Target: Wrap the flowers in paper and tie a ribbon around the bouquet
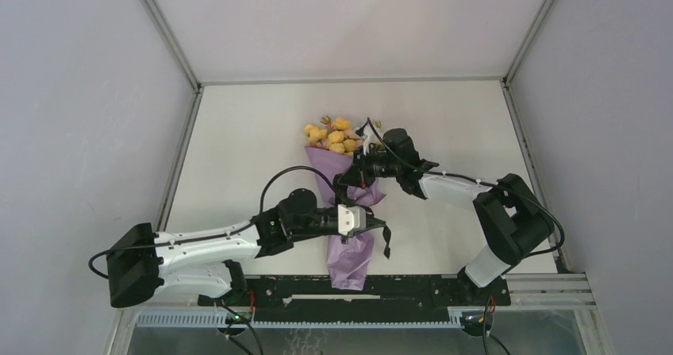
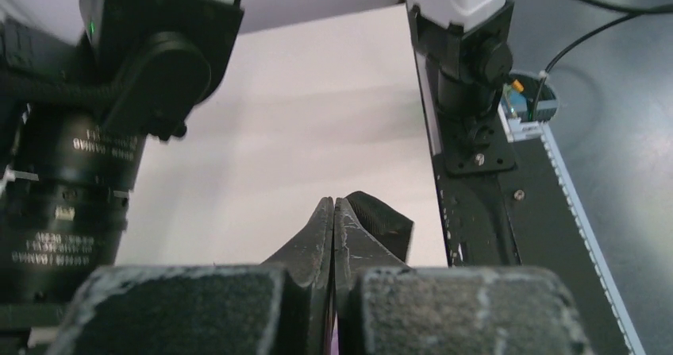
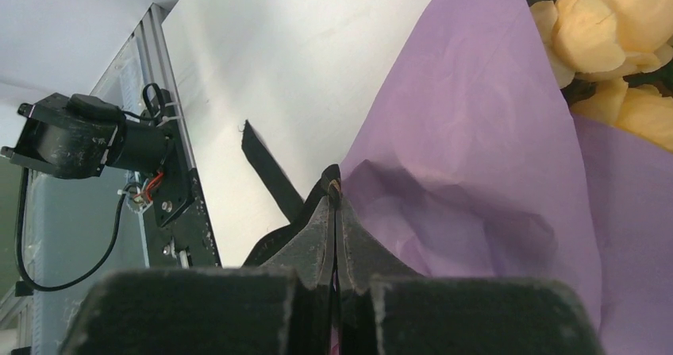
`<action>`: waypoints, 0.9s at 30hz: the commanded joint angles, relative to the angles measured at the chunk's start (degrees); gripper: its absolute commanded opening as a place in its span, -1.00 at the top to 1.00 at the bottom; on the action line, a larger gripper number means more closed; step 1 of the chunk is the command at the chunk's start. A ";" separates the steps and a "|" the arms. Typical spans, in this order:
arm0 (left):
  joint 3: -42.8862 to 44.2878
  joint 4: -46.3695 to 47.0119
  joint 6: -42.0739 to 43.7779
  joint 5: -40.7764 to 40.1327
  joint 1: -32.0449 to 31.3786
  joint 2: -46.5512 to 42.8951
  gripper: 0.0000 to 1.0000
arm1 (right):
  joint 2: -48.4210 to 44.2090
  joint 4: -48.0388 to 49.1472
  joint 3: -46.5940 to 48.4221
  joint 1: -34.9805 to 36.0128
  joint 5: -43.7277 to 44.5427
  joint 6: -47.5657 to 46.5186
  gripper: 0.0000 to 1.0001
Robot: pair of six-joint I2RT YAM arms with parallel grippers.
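Observation:
The bouquet lies along the middle of the table, a lilac paper point(image 1: 353, 260) cone with yellow flowers point(image 1: 333, 136) at its far, wide end. My left gripper point(image 1: 378, 224) is shut over the cone's lower half, pinching the black ribbon point(image 1: 386, 242), whose loose end hangs to the right. In the left wrist view the gripper point(image 2: 334, 204) shows closed fingers with ribbon point(image 2: 386, 224) beside the tip. My right gripper point(image 1: 351, 178) is shut on the ribbon just below the blooms. The right wrist view shows the gripper point(image 3: 334, 190), ribbon point(image 3: 266, 168), paper point(image 3: 476, 133) and flowers point(image 3: 603, 29).
A black mounting rail point(image 1: 413, 287) runs along the near table edge under both arm bases. Metal frame bars point(image 1: 184, 144) border the white table on the left and right, with grey walls around. The right arm's wrist is close behind my left gripper.

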 commanded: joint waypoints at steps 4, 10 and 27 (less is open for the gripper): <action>6.22 6.97 -0.09 3.46 -3.36 1.99 1.00 | -1.77 3.28 2.05 0.20 -1.42 -1.21 1.00; 9.26 9.56 -0.79 3.77 -5.14 5.08 1.00 | -1.68 4.20 2.09 0.28 -1.51 -1.14 1.00; 8.98 -9.96 16.73 3.66 -2.35 -1.14 -0.43 | -3.00 1.11 2.12 1.05 -3.09 -4.49 1.00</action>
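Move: The left hand already grips one end of the ribbon, with a short tail hanging from the fingers. The bouquet's ribbon knot, which it pulls away from, lies about 12 cm ahead, 7 cm to its left and 16 cm below. The paper's lower end is some 10 cm back and 6 cm left of this hand, and the yellow flowers about 34 cm ahead and 10 cm left. From the right hand, the knot is roughly 3 cm back, straight below by 8 cm. The left hand draws its ribbon end up, to the right and back, away from the knot, by about 7 cm in all, turning some 10 degrees clockwise, while the right hand stays almost still with its fingers shut on the ribbon near the knot. Out to the right of the paper, the left fingers then spread to about two thirds open and let go of the ribbon end, as the hand sinks a centimetre or two, eases slightly back to the left and tips. ##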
